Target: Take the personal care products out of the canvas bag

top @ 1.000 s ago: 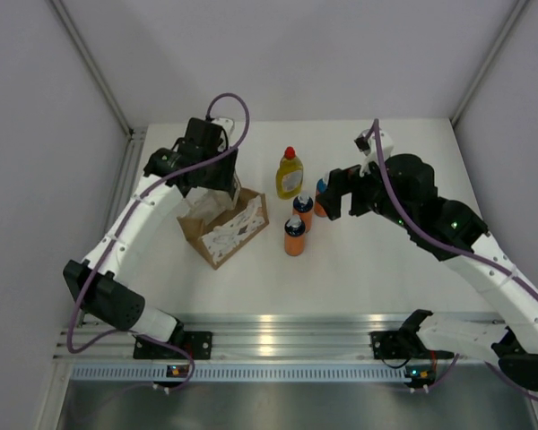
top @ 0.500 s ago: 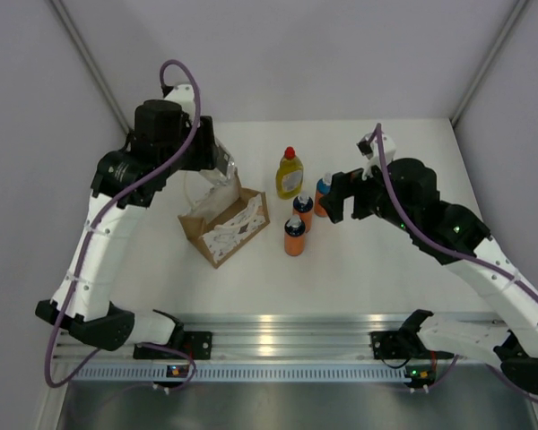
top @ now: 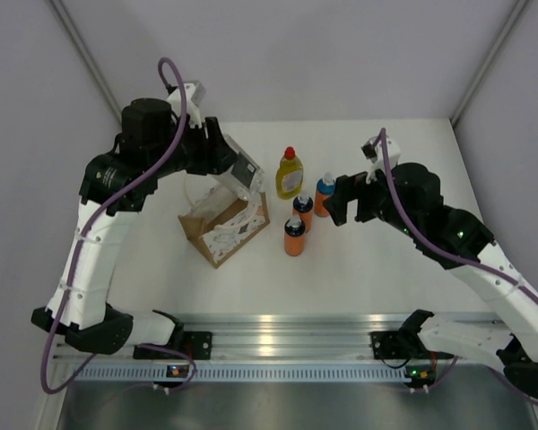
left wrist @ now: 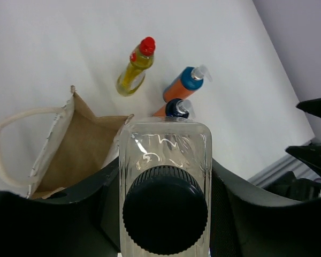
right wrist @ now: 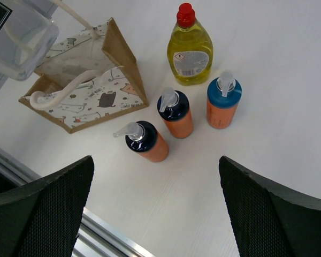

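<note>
My left gripper (top: pixel 238 172) is shut on the pale translucent bottle (left wrist: pixel 165 160) with a dark round cap (left wrist: pixel 165 209), held in the air above the canvas bag (top: pixel 224 227); the bottle also shows in the right wrist view (right wrist: pixel 18 37). The bag (right wrist: pixel 91 91) stands open on the table, white handles loose. The yellow bottle with a red cap (top: pixel 290 174) and three orange bottles with blue caps (top: pixel 295 236) (top: pixel 303 212) (top: pixel 324 194) stand on the table right of the bag. My right gripper (top: pixel 342 199) is open and empty, just right of the orange bottles.
White walls close in the table on the left, right and back. An aluminium rail (top: pixel 278 345) runs along the near edge, also seen in the right wrist view (right wrist: pixel 53 187).
My left gripper has risen out of the bag with the translucent bottle and swung it right. My right gripper has drawn back slightly from the orange bottle.
</note>
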`<control>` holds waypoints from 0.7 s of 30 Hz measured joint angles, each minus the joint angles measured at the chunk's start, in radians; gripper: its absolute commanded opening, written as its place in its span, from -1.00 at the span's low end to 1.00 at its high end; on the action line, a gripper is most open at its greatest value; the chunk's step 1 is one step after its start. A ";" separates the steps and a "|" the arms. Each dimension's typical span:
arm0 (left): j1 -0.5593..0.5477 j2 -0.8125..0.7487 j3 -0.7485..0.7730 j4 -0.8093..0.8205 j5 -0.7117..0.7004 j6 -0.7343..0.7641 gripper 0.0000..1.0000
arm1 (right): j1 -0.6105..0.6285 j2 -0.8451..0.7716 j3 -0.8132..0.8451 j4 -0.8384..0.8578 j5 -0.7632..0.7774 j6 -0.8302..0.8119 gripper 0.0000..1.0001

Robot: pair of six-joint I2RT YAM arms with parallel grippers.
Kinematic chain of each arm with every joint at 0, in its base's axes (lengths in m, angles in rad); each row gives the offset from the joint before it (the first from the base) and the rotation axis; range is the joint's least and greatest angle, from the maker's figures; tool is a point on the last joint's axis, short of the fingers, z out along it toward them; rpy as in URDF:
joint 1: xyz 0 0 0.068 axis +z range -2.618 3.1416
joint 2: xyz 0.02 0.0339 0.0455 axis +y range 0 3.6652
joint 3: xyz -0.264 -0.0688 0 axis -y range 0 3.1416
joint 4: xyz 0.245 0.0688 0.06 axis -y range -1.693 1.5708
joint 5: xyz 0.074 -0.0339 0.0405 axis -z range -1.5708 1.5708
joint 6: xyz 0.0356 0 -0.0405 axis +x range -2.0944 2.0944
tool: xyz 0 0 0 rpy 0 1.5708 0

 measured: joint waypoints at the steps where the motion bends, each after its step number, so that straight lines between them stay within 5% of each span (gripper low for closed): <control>1: 0.000 0.000 0.000 0.000 0.021 -0.006 -1.00 | 0.000 -0.001 0.000 0.000 0.002 0.000 0.91; 14: -0.004 -0.010 0.000 -0.001 0.365 -0.071 -1.00 | 0.000 -0.022 -0.001 -0.001 0.081 0.014 0.96; 21: -0.090 -0.104 -0.217 -0.001 0.275 -0.076 -1.00 | -0.002 -0.063 -0.005 -0.001 0.185 0.045 0.97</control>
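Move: The left gripper holds the clear bottle; bare table for it lies about 7 cm back, 10 cm right and some 41 cm below. The front pump bottle is about 2 cm back and 14 cm right, the middle pump bottle 3 cm ahead and 16 cm right, the canvas bag 2 cm ahead and 6 cm left, all roughly 33 cm lower. From the right gripper, that bare table is 2 cm back, 12 cm left, 33 cm down. Keep the clear bottle gripped and draw the left gripper back about 7 cm and right some 5 cm, away from the canvas bag and towards the near side of the front pump bottle; rise slightly at first, then sink to about 4 cm below the start, turning clockwise and tipping the fingers down. Ease the open right gripper some 3 to 4 cm right, away from the pump bottles, turning about 10 degrees clockwise. ##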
